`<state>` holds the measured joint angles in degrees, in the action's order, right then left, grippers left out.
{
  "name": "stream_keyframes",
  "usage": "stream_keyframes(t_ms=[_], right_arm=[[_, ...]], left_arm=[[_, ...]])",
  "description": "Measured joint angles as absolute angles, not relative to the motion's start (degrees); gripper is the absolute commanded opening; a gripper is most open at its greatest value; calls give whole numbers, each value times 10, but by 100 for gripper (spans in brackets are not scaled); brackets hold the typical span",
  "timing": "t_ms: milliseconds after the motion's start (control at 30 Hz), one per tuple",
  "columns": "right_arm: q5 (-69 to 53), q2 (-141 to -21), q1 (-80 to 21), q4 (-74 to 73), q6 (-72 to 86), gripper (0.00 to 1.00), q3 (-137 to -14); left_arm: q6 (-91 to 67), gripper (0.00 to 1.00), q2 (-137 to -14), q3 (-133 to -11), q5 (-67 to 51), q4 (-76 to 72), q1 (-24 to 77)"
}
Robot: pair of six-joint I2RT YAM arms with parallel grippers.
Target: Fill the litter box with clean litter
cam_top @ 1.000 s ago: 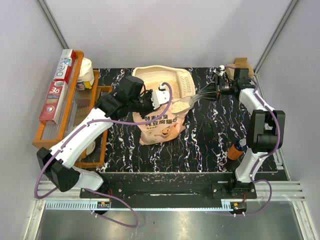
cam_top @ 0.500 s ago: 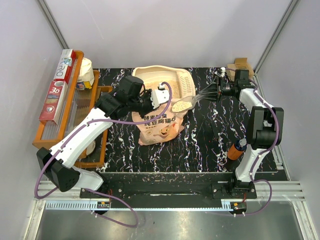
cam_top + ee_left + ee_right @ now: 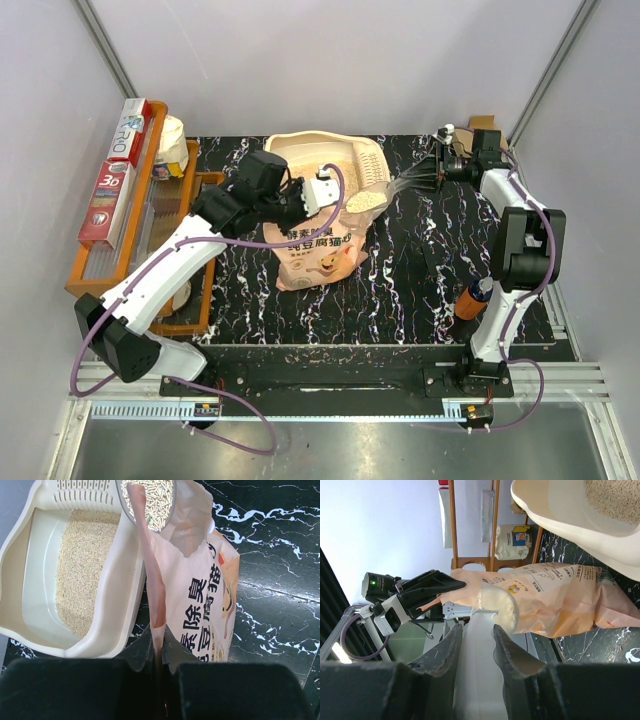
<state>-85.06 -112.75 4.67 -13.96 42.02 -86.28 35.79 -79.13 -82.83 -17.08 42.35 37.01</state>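
The cream litter box point(image 3: 300, 150) lies at the back of the table, with a layer of clean litter point(image 3: 82, 575) on its floor. In front of it stands the pink-and-white bag point(image 3: 320, 248). My left gripper point(image 3: 330, 198) is shut on the bag's top edge point(image 3: 156, 605) and holds the mouth open. My right gripper point(image 3: 432, 176) is shut on the handle of a clear scoop point(image 3: 365, 199). The scoop's bowl point(image 3: 150, 500) is full of pale pellets and hangs over the bag's mouth, beside the litter box's rim point(image 3: 125, 580).
An orange wooden tray point(image 3: 90, 270) with foil boxes point(image 3: 118, 175) stands at the left. An orange bottle point(image 3: 470, 298) stands by the right arm's base. A cardboard box point(image 3: 486, 126) sits at the back right corner.
The right gripper has drawn back a little, moving the loaded scoop towards the litter box. The left gripper has kept its hold on the bag.
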Motion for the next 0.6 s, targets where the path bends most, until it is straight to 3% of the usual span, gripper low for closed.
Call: stream_keyframes(t_ms=[400, 600], right_arm=[[-850, -1176, 48, -112, 465, 0, -925], [-850, -1240, 48, 8, 577, 0, -978]], left_arm=[[363, 0, -814, -839, -161, 410, 367], [366, 0, -823, -843, -158, 408, 364]])
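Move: The right hand keeps hold of the scoop loaded with litter; the middle of the litter box lies about 19 cm to its left, 4 cm farther out and 15 cm below. The litter bag is some 20 cm left and 12 cm back, and the black tool roughly 8 cm right and 18 cm back. From the left hand, still pinching the bag, the litter box is around 11 cm ahead, 5 cm right and 17 cm down. Right hand carries the loaded scoop forward about 6 cm, speeding up, from the bag mouth towards the litter box. ##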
